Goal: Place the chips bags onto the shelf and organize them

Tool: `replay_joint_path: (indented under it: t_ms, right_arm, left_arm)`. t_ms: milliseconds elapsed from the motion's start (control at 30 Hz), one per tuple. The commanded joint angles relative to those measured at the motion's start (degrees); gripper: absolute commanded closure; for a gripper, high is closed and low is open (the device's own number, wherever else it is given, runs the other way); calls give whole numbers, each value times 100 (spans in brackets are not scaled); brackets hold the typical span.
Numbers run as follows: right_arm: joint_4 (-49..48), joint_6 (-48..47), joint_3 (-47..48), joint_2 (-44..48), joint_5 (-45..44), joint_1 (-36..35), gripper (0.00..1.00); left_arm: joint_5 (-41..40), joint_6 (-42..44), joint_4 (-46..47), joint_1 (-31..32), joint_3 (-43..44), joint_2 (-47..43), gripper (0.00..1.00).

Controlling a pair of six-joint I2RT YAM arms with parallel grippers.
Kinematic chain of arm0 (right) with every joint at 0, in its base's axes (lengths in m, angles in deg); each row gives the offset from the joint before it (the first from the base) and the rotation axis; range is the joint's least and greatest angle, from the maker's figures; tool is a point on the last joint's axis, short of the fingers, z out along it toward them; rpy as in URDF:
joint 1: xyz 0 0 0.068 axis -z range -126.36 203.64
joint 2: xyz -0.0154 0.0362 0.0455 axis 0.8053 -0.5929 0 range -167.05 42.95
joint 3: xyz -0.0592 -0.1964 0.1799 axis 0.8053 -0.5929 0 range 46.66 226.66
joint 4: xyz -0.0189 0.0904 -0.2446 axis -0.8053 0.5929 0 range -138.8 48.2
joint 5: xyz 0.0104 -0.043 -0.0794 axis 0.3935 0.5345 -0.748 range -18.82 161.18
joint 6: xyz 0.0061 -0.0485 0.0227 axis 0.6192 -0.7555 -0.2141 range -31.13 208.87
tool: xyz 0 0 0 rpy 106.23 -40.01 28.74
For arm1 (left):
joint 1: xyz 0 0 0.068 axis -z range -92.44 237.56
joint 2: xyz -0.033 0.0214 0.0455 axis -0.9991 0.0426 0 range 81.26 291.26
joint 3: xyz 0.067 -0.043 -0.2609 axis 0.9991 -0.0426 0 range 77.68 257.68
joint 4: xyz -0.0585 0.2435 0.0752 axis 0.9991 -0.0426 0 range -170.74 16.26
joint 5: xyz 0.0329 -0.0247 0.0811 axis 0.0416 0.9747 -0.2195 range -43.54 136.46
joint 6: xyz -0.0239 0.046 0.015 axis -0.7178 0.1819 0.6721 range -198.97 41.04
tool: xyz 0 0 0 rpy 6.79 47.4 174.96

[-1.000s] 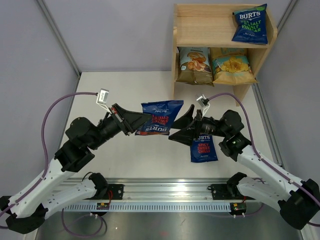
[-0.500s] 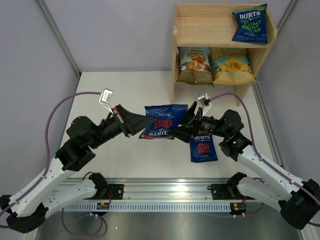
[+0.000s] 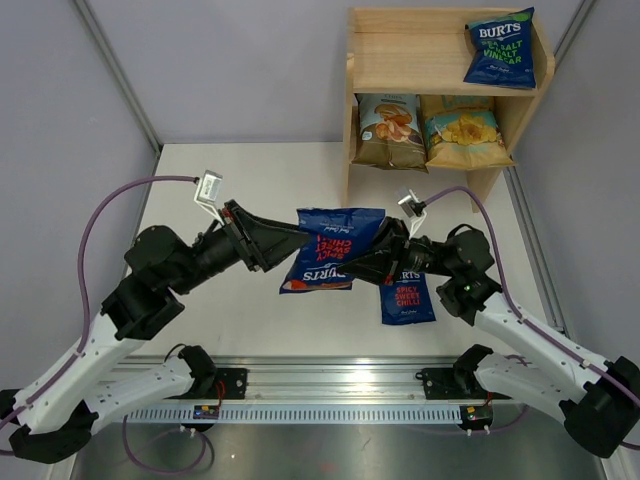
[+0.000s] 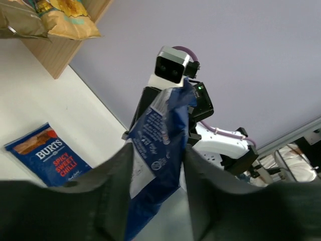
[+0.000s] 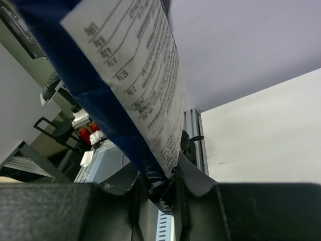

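A dark-blue BURTS chips bag [image 3: 335, 250] hangs in mid-air between both arms. My right gripper [image 3: 378, 252] is shut on its right edge; the right wrist view shows that crimped edge [image 5: 160, 188] pinched between the fingers. My left gripper [image 3: 300, 238] stands open around the bag's left end [image 4: 160, 140], its fingers apart with a gap beside the bag. A second BURTS bag [image 3: 407, 295] lies flat on the table under the right arm. The wooden shelf [image 3: 400, 60] holds a BURTS bag [image 3: 500, 48] on top, and an olive bag [image 3: 388, 130] and a tan bag [image 3: 465, 130] below.
The shelf stands at the table's far right, against the back wall. The top tier's left and middle are bare wood. Grey walls close in the white table [image 3: 240, 190] on three sides. A metal rail [image 3: 330, 385] runs along the near edge.
The right gripper came in and closed on the bag's right edge. The left gripper's jaws opened. The bag shifted slightly rightward.
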Motion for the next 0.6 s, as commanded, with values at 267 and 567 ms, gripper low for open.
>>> replay_joint_path:
  t_ms: [267, 567]
  right_arm:
    - [1798, 487, 772, 568, 367, -61, 82]
    - [3618, -427, 1511, 471, 616, -61, 83]
  left_arm:
    - [1588, 2094, 236, 16, -766, -451, 1]
    - [2181, 2138, 152, 24, -707, -213, 3]
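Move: The left hand, its fingers already parting, has the held blue chips bag's middle about 5 cm to its right, 1 cm back and some 3 cm lower. For the right hand, already gripping the bag's edge, that middle is about 5 cm to its left, 1 cm ahead and 3 cm above. From the right hand, the spicy sweet chilli bag on the table lies roughly 6 cm ahead, 14 cm right and 34 cm below. Down and back, after a slight shift to its left, the left hand sinks about 6 cm and draws back 4 cm, opening wide while it tips up and turns clockwise, its spread fingers coming astride the bag's left part. The right hand keeps its grip on the opposite edge, carries the bag about 3 cm back, slightly to its right, and tilts some 15 degrees. ##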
